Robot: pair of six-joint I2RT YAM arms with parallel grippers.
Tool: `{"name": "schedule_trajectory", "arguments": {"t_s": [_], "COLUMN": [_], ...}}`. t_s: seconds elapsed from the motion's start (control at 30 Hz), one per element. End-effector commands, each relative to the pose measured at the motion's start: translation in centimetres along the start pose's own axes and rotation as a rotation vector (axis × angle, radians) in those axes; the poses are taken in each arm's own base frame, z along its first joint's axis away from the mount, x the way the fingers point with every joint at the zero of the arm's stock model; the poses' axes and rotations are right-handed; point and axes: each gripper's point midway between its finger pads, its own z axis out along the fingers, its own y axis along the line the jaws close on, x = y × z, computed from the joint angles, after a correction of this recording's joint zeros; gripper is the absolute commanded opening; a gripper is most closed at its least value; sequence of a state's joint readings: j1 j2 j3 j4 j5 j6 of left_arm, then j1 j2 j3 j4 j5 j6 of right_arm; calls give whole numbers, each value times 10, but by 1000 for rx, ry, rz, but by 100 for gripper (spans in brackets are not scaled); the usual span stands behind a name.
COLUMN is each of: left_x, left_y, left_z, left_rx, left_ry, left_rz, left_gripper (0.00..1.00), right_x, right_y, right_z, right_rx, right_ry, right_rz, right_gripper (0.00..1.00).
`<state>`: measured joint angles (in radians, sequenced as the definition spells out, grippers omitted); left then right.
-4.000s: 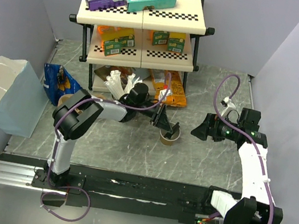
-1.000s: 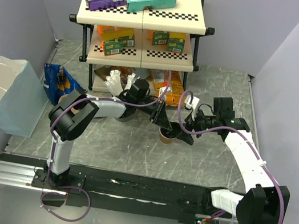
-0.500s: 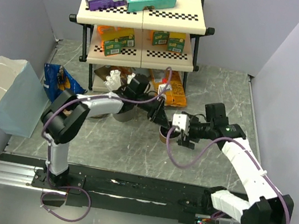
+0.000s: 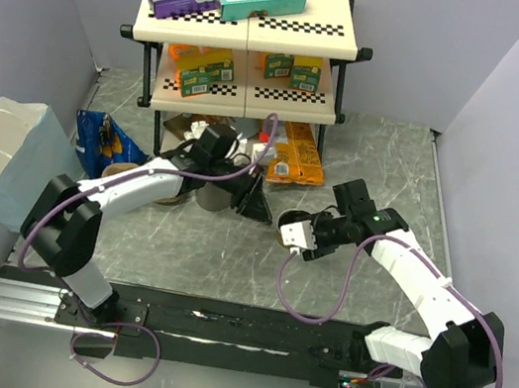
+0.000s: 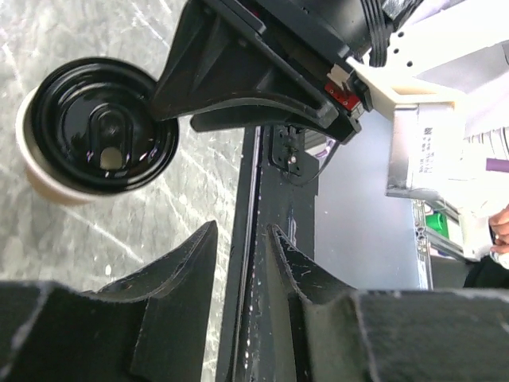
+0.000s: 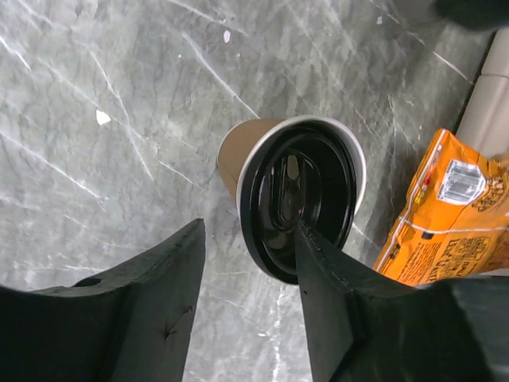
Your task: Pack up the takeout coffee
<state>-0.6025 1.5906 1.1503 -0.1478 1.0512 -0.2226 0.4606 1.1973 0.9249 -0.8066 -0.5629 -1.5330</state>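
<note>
The takeout coffee (image 6: 298, 195) is a tan paper cup with a black lid, standing upright on the marble table (image 4: 385, 166). In the left wrist view the takeout coffee (image 5: 95, 131) stands at the upper left. My right gripper (image 6: 250, 225) hovers right over it and is open; its right fingertip overlaps the lid's near rim and nothing lies between the fingers. In the top view my right gripper (image 4: 291, 232) hides most of the takeout coffee (image 4: 284, 222). My left gripper (image 4: 255, 207) sits just left of the cup, apart from it. Seen from the wrist, my left gripper (image 5: 242, 227) is narrowly open and empty.
An orange snack bag (image 4: 296, 160) lies just behind the cup. A grey cup (image 4: 211, 196) sits under my left arm, with the two-tier shelf rack (image 4: 248, 31) behind. A pale blue paper bag (image 4: 4, 159) and a dark blue snack bag (image 4: 103, 141) stand at the left.
My left gripper has drawn back leftward from the cup and opened a little. My right gripper has moved down and left over the lid, its jaws narrowing.
</note>
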Motion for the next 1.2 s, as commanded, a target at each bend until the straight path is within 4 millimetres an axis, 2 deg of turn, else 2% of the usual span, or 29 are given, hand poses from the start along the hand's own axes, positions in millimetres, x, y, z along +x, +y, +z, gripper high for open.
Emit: {"name": "schedule_trajectory", "arguments": {"t_s": [0.0,0.37,0.7,0.87,0.97,1.03,1.17], "left_x": [-10,-19,-30,-31,-32,-33,-30], "left_y": [-13,-10,-4,-5,-7,-8,-8], "left_z": [-18,-32,-43,-44,-46,-47,-53], "left_rx": [-19,-56,-82,-84,-86,-88,-125], "left_ry": [-42,-69,-87,-84,-78,-72,-42], "left_rz": [51,82,105,119,133,149,228], "left_gripper": [37,37,37,38,38,38,38], "right_x": [-5,2,1,-17,-30,-39,-66], "right_y": [-15,-10,-15,-19,-22,-22,-34], "right_z": [-2,6,3,-11,-22,-26,-42], "right_rx": [11,-28,-7,15,29,30,56], "right_ry": [30,86,103,60,24,-8,-145], "right_rz": [-131,-146,-137,-104,-46,6,301], "right_gripper": [53,45,25,15,6,4,4]}}
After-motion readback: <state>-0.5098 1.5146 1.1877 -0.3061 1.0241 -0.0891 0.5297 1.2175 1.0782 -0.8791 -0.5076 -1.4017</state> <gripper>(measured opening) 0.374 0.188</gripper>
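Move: The black lid sits tilted in the mouth of the takeout cup, its middle about 3 cm ahead of the right hand, 2 cm left and 1 cm below; its near rim already lies between the open fingers. The cup's middle is some 2 cm ahead, 3 cm left and 5 cm down. The orange bag lies about 20 cm ahead, 5 cm left, and the straw tin 6 cm ahead, 25 cm left. From the left hand the lid is level fore and aft, roughly 9 cm right and 6 cm lower. Sinking barely 1.5 cm with a slight tilt, the right hand closes its half-open fingers and pinches the lid's near rim, then rises about 5 cm from there, drifting a little left, with the rim held. The empty left hand keeps its fingers open and backs off some 4 cm leftward and forward, rising slightly, away from the cup. ##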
